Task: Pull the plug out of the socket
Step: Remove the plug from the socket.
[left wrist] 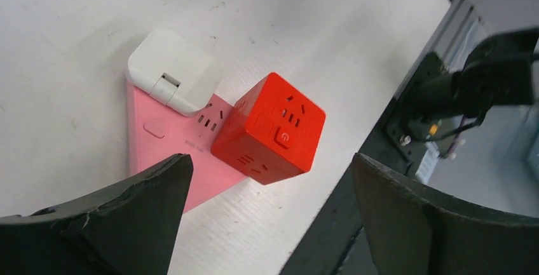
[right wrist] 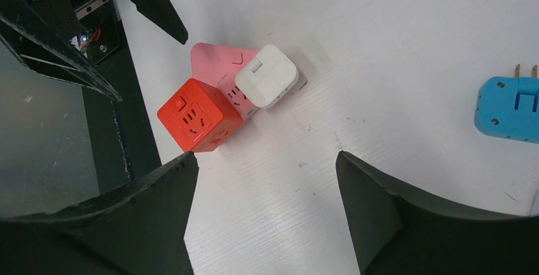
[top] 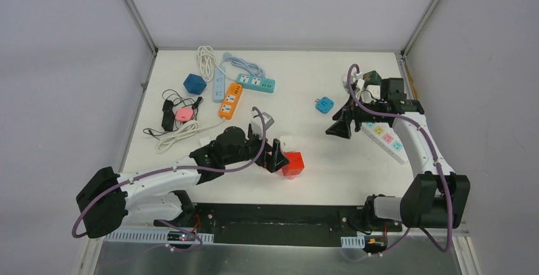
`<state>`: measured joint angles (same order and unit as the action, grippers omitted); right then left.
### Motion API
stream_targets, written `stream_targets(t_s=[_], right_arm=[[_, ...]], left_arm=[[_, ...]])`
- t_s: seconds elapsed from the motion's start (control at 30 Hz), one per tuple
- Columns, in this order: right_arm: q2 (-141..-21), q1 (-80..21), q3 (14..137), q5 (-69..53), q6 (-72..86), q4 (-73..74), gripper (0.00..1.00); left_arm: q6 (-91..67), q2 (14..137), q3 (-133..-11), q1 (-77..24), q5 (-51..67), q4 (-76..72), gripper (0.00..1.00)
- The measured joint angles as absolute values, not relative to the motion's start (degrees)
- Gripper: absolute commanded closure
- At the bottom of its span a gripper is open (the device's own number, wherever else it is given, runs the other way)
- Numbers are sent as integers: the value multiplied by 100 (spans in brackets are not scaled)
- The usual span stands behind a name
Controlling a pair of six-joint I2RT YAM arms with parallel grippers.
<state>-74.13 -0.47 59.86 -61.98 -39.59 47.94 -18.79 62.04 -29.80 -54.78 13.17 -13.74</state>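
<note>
A flat pink socket point(left wrist: 152, 154) lies near the table's front edge, with a white square plug point(left wrist: 173, 70) and a red cube adapter point(left wrist: 269, 129) seated on it. In the top view the red cube point(top: 293, 164) and white plug point(top: 287, 142) show, while the pink socket is mostly hidden. My left gripper point(top: 270, 155) is open and empty just left of the cube, its jaws wide apart in the left wrist view point(left wrist: 270, 167). My right gripper point(top: 340, 127) is open and empty, well to the right of them. The right wrist view point(right wrist: 266, 155) shows the plug point(right wrist: 266, 75), cube point(right wrist: 199, 115) and socket point(right wrist: 216, 59).
A small blue adapter point(top: 324, 104) lies mid-table, also in the right wrist view point(right wrist: 506, 108). A white power strip point(top: 384, 136) lies under the right arm. At back left are an orange strip point(top: 231, 100), a teal strip point(top: 256, 83), a blue cube point(top: 194, 83) and coiled cables point(top: 181, 132).
</note>
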Motion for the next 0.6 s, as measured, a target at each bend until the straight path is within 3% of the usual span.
stream_targets(t_s=[0.13,0.27,0.6], right_arm=[[-7413,-47,5988,-6198,-3959,4797,17],[-7413,-47,5988,-6200,-3962,4814,17],[-7413,-47,5990,-6200,-3999,4838,17]], left_arm=[[-2797,6337,-3610,-5710,666,-519,1],[-3345,6654,-4646,-6661,-812,843,1],[-4619,8414,-6829,-7806,-3610,2943,1]])
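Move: The red cube plug sits about 6 cm to the left hand's right, roughly 1 cm ahead and 9 cm below it. The white plug is some 6 cm farther out than the red cube and about 1 cm to its left; the pink socket under both has its middle about 3 cm ahead of the left hand, 2 cm to its right and 12 cm down. From the idle right hand the red cube lies around 13 cm left, 8 cm back and 13 cm below. The red cube plug is being lined up from above, untouched: the left hand travels about 5 cm right to come nearly over it, arcing up some 4 cm and then starting to sink again, with a small swing back and forward on the way. Meanwhile the wrist turns some 35 degrees counter-clockwise, so the wide-open fingers swing from pointing right to pointing forward-right and more steeply down. ##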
